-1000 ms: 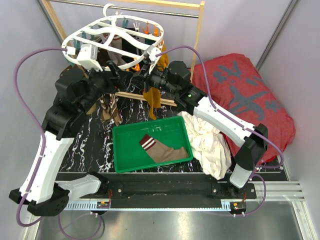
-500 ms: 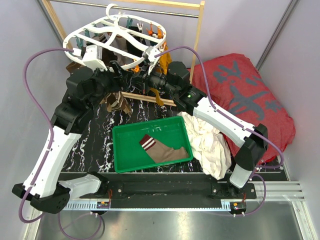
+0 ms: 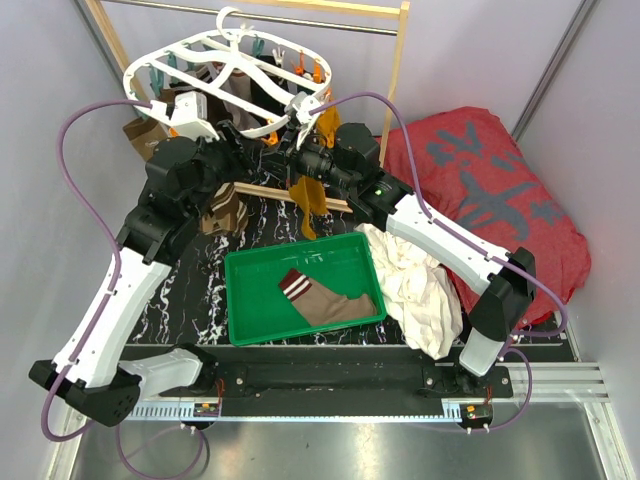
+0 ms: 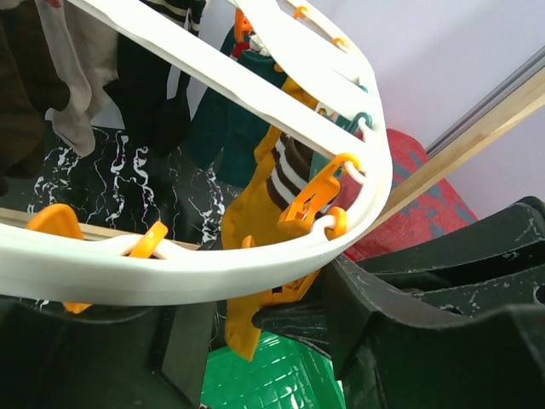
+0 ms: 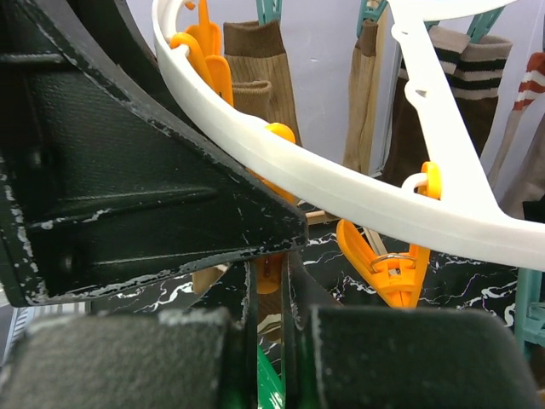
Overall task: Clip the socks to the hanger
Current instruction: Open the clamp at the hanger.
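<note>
The white hanger hangs at the back, with several socks clipped under it. A mustard sock with a striped cuff dangles below the rim's near right part, beside an orange clip. My right gripper reaches in from the right, its jaws shut on that sock just under the rim. My left gripper meets it from the left. Its jaws stand apart around the clip's lower end, the sock's edge and the right fingertip. A brown sock lies in the tray.
A green tray sits in front of the arms. A white cloth and a red cushion lie to the right. The wooden rack with its metal rod carries the hanger. Brown and striped socks hang close by.
My left arm has swung down and to the right toward the hanger's near rim, and its jaws have narrowed. The hanger rocked slightly. The right arm has stayed put.
</note>
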Robot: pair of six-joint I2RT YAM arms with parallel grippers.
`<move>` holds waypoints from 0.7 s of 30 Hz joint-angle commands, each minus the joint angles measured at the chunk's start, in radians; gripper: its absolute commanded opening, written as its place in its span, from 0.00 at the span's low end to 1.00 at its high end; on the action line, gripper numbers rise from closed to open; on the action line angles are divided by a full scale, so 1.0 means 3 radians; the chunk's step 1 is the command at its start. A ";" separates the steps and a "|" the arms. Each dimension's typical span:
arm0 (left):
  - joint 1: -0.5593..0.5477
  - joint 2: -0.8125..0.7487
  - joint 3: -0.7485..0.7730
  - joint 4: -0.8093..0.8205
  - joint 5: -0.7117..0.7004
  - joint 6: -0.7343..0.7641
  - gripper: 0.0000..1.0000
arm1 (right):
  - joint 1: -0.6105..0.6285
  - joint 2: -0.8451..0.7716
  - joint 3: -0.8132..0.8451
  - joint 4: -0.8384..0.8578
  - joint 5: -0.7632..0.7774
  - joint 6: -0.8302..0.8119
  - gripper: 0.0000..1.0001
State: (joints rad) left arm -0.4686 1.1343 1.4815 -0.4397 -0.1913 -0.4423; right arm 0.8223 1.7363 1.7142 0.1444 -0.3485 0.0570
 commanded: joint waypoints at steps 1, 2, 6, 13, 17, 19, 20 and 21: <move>0.0003 -0.0013 -0.0019 0.0484 -0.0078 0.0017 0.52 | 0.0066 -0.0112 -0.0018 -0.0011 -0.0137 -0.0042 0.00; 0.0003 -0.0013 -0.0034 0.0524 -0.0083 0.0017 0.50 | 0.0066 -0.0112 -0.0018 -0.0016 -0.0142 -0.0037 0.00; 0.0008 -0.0033 -0.0106 0.0632 -0.0088 0.0053 0.44 | 0.0066 -0.0107 -0.0043 -0.0031 -0.0132 -0.0037 0.00; 0.0003 0.0003 -0.0111 0.0750 0.0004 0.0293 0.31 | 0.0066 -0.0102 -0.0115 -0.0113 -0.0086 -0.0021 0.00; 0.0003 0.0013 -0.0137 0.0745 -0.0001 0.0334 0.20 | 0.0066 -0.0178 -0.0227 -0.0154 0.0026 -0.0001 0.18; 0.0008 0.0013 -0.0162 0.0750 0.0004 0.0349 0.14 | 0.0066 -0.0260 -0.0329 -0.0205 0.0098 0.0009 0.31; 0.0003 0.0008 -0.0178 0.0750 -0.0001 0.0349 0.13 | 0.0066 -0.0285 -0.0416 -0.0246 0.0164 0.0009 0.39; 0.0003 0.0008 -0.0188 0.0750 -0.0001 0.0349 0.12 | 0.0061 -0.0326 -0.0472 -0.0271 0.0195 0.0014 0.43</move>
State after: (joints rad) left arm -0.4755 1.1370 1.4239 -0.3386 -0.1749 -0.3790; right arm 0.8234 1.7077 1.6432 0.1501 -0.3210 0.0643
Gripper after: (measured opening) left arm 0.312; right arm 0.355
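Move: The orange clamp on the hanger's near right rim is already between the left hand's half-open fingers, about 1 cm ahead, 1 cm to its right and level. A second orange clamp is 1 cm ahead, some 5 cm left and 1 cm higher; the mustard sock hangs roughly 7 cm ahead, 6 cm right and 8 cm below. The right hand still pinches the first clamp's lower end, the clamp's middle straight above by about 2 cm. The left hand, nearly still, closes on the orange clamp; the right lets go and drops about 2 cm. ##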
